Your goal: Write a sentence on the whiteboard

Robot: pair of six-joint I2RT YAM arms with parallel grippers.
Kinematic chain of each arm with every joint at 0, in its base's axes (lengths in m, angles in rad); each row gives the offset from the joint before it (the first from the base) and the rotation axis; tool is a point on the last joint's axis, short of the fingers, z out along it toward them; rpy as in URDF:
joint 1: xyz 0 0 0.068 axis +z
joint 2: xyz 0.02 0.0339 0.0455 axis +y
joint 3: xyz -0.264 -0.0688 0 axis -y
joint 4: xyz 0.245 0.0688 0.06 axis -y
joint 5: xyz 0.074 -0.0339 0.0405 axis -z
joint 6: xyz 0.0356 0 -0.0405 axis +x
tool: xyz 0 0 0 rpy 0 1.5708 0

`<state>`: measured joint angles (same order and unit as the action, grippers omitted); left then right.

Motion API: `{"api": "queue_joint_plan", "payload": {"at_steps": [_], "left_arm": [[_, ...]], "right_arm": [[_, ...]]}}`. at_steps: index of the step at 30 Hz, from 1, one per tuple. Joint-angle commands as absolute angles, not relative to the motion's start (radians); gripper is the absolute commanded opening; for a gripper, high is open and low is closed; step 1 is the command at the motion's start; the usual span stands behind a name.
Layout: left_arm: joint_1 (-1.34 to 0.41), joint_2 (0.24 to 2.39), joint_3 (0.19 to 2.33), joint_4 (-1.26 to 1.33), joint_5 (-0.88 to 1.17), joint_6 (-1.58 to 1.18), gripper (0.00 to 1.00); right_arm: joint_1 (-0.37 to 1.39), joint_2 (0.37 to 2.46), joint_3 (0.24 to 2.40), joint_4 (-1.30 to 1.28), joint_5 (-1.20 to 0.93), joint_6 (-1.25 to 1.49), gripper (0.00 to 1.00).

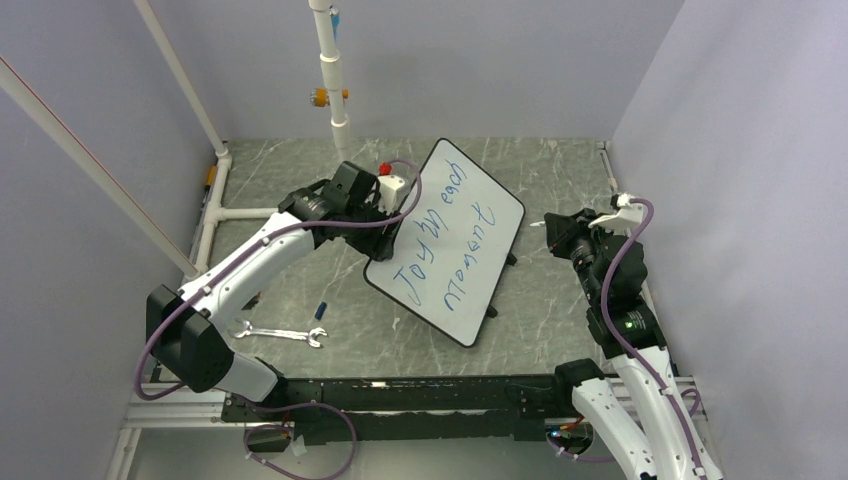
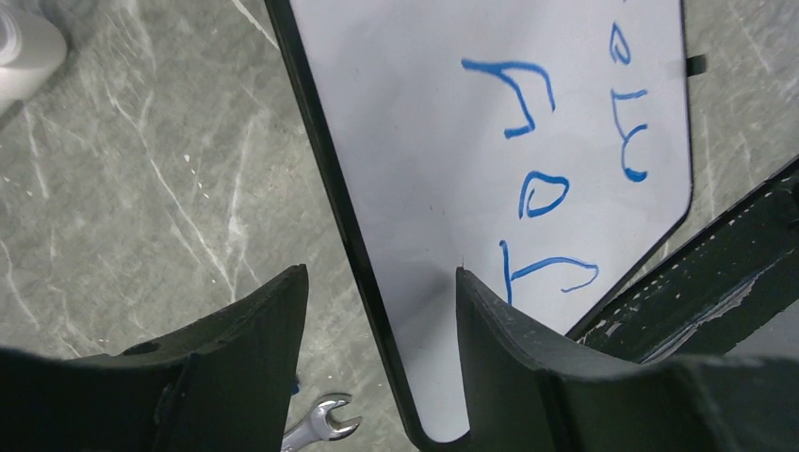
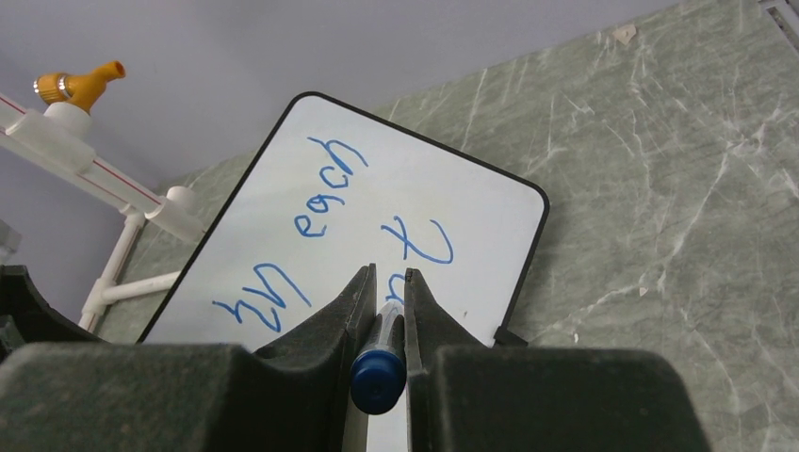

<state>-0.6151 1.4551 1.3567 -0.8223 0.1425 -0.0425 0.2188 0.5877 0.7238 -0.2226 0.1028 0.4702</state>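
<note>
The whiteboard (image 1: 470, 262) lies askew in the middle of the table, white with a thin black rim. The sentence (image 1: 440, 245) in blue marker reads "Joy in each" over "moment". My left gripper (image 1: 385, 215) is at the board's left edge. In the left wrist view this gripper (image 2: 382, 275) is open and its jaws straddle the black rim of the whiteboard (image 2: 452, 122), one finger (image 2: 254, 348) over the table, the other over the white face. My right gripper (image 1: 553, 228) hovers off the board's right side. It (image 3: 388, 275) is shut on a blue marker (image 3: 379, 367), pointed at the whiteboard (image 3: 471, 188).
A silver wrench (image 1: 280, 333) and a small blue cap (image 1: 320, 309) lie at the near left. White pipes (image 1: 335, 70) with an orange valve (image 1: 322, 97) stand at the back and left. A black rail (image 1: 400, 390) runs along the near edge.
</note>
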Motion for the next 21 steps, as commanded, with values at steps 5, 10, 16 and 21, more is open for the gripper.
{"api": "queue_joint_plan", "payload": {"at_steps": [5, 10, 16, 21], "left_arm": [[-0.637, 1.431, 1.466, -0.837, 0.163, -0.083, 0.69], [-0.634, 1.333, 1.448, -0.858, 0.033, -0.144, 0.8], [-0.633, 1.165, 1.337, -0.92, -0.031, -0.168, 0.82], [-0.633, 1.026, 1.225, -1.006, -0.163, -0.207, 0.81]], "right_arm": [[0.221, 0.574, 0.724, -0.178, 0.101, 0.475, 0.0], [0.221, 0.571, 0.73, -0.184, 0.103, 0.467, 0.0], [0.221, 0.564, 0.736, -0.19, 0.099, 0.46, 0.0], [0.221, 0.559, 0.746, -0.189, 0.087, 0.468, 0.0]]}}
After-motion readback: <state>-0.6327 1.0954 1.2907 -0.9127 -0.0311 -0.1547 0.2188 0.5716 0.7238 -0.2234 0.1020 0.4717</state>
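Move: From the empty left hand, the blue pen cap lies about 12 cm to the left and 10 cm back, roughly 10 cm below. The whiteboard's middle is some 15 cm to the hand's right, 6 cm ahead and about 7 cm lower, its left edge just under the fingers; the wrench lies about 21 cm left and 14 cm back, 11 cm down. From the right hand the cap is about 49 cm left, 10 cm back and 19 cm down. The left hand leaves the whiteboard's near-left edge, first going almost straight up, then speeding up as it swings left and back towards the cap's side of the table, ending about 7 cm higher, 5 to 6 cm left and 4 cm back. On the way its already parted fingers open wider and the wrist turns some 15 degrees, tipping the fingers a little up and counter-clockwise, while the right hand all but stays in place beside the board and keeps its grip on the marker. ##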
